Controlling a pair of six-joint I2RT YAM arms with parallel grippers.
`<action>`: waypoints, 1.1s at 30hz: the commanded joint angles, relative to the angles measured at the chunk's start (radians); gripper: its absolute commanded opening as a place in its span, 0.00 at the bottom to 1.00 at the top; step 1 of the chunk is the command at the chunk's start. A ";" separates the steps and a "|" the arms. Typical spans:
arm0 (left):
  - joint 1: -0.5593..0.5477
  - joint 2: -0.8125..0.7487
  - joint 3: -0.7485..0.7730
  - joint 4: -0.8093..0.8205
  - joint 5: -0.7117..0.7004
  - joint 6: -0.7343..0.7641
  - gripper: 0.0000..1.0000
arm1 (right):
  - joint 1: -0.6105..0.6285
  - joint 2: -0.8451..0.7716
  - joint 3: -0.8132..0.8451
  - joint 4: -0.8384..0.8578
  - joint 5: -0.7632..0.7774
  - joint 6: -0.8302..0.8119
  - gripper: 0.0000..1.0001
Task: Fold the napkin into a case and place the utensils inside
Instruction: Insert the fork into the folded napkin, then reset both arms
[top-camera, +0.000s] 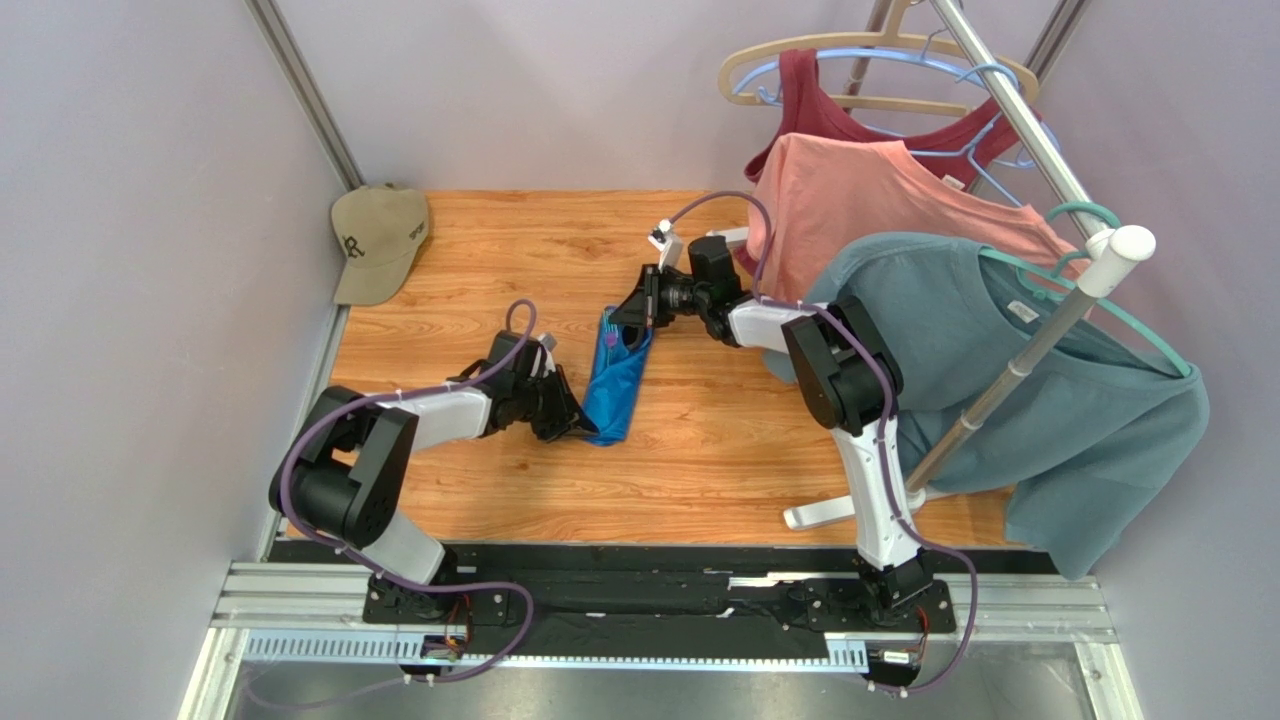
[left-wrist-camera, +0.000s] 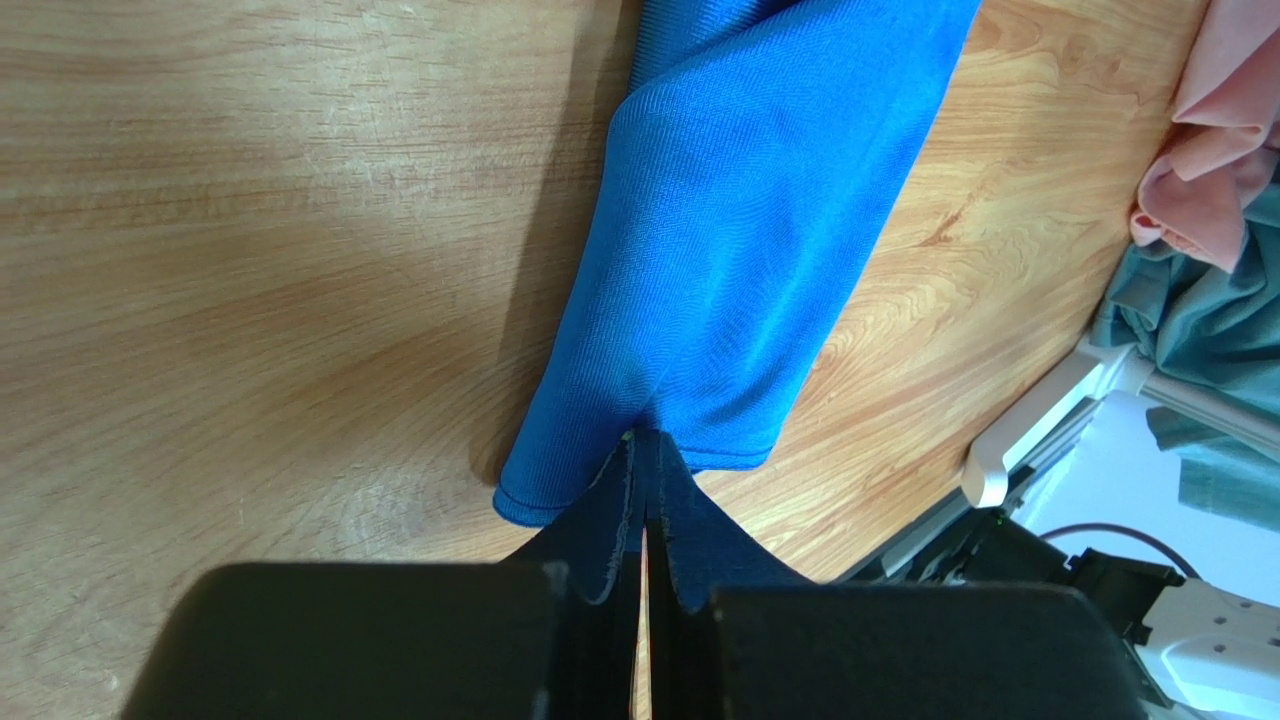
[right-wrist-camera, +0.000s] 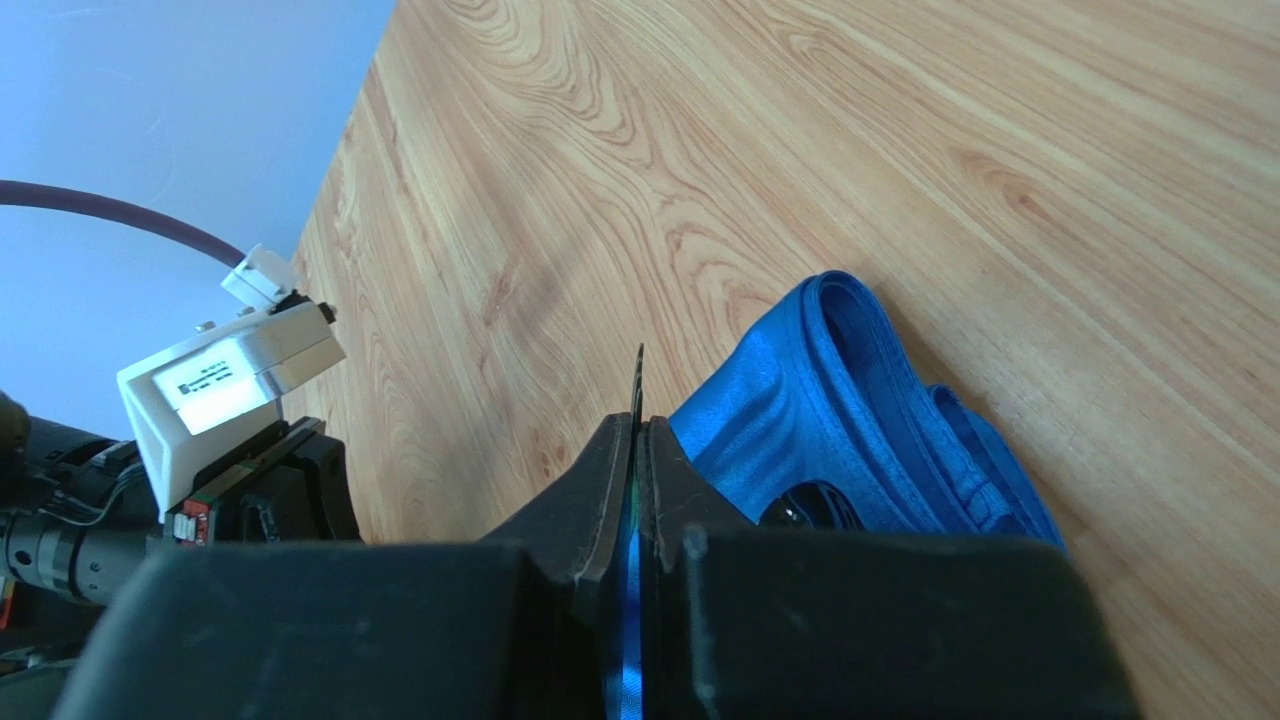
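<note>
The royal-blue napkin (top-camera: 616, 387) lies on the wooden table, folded into a narrow case (left-wrist-camera: 751, 225) that runs from near to far. My left gripper (top-camera: 583, 425) (left-wrist-camera: 649, 443) is shut on the hem at its near end. At the far end, my right gripper (top-camera: 628, 311) (right-wrist-camera: 637, 428) is shut on a thin dark utensil (right-wrist-camera: 637, 375), whose tip sticks out above the fingertips. A blue strip shows between the jaws. The case's open mouth (right-wrist-camera: 842, 405) gapes just right of that gripper, with something dark and shiny inside. A fork's pale tines also show at the far end.
A khaki cap (top-camera: 379, 240) sits at the table's far left corner. A clothes rack (top-camera: 1037, 345) stands on the right with a pink shirt (top-camera: 887, 195) and a teal-grey T-shirt (top-camera: 1022, 375) hanging over the table. Its white foot (top-camera: 819, 513) rests near the right arm.
</note>
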 joint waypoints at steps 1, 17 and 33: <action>0.001 -0.037 -0.013 -0.003 -0.044 0.008 0.00 | 0.016 -0.055 -0.016 0.006 0.031 -0.018 0.05; 0.001 -0.083 -0.019 -0.016 -0.049 0.011 0.00 | 0.017 -0.124 -0.031 -0.103 0.130 -0.103 0.41; -0.045 -0.454 0.066 -0.181 -0.004 0.124 0.43 | 0.118 -0.434 0.106 -0.922 0.539 -0.196 0.80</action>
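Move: The right hand holds the fork by its head, handle already towards the pocket; the folded napkin's pocket mouth lies about 4 cm back of this hand, roughly level left-right and some 4 cm below. The spoon head lies about 2 cm to this hand's right, neither ahead nor back, 4 cm down. From the left hand, pinning the napkin's near end right under its fingertips, the pocket mouth is about 11 cm ahead and 3 cm right. The right fingers let go of the fork as they slowly part while sinking about 2.5 cm towards the napkin, then open wide as the hand rises some 12 cm and drifts right, its fingers tipping about 20 degrees further down. The left hand keeps its shut fingertips on the napkin's near end, then lifts off about 9 cm, opening partway and tilting up. ##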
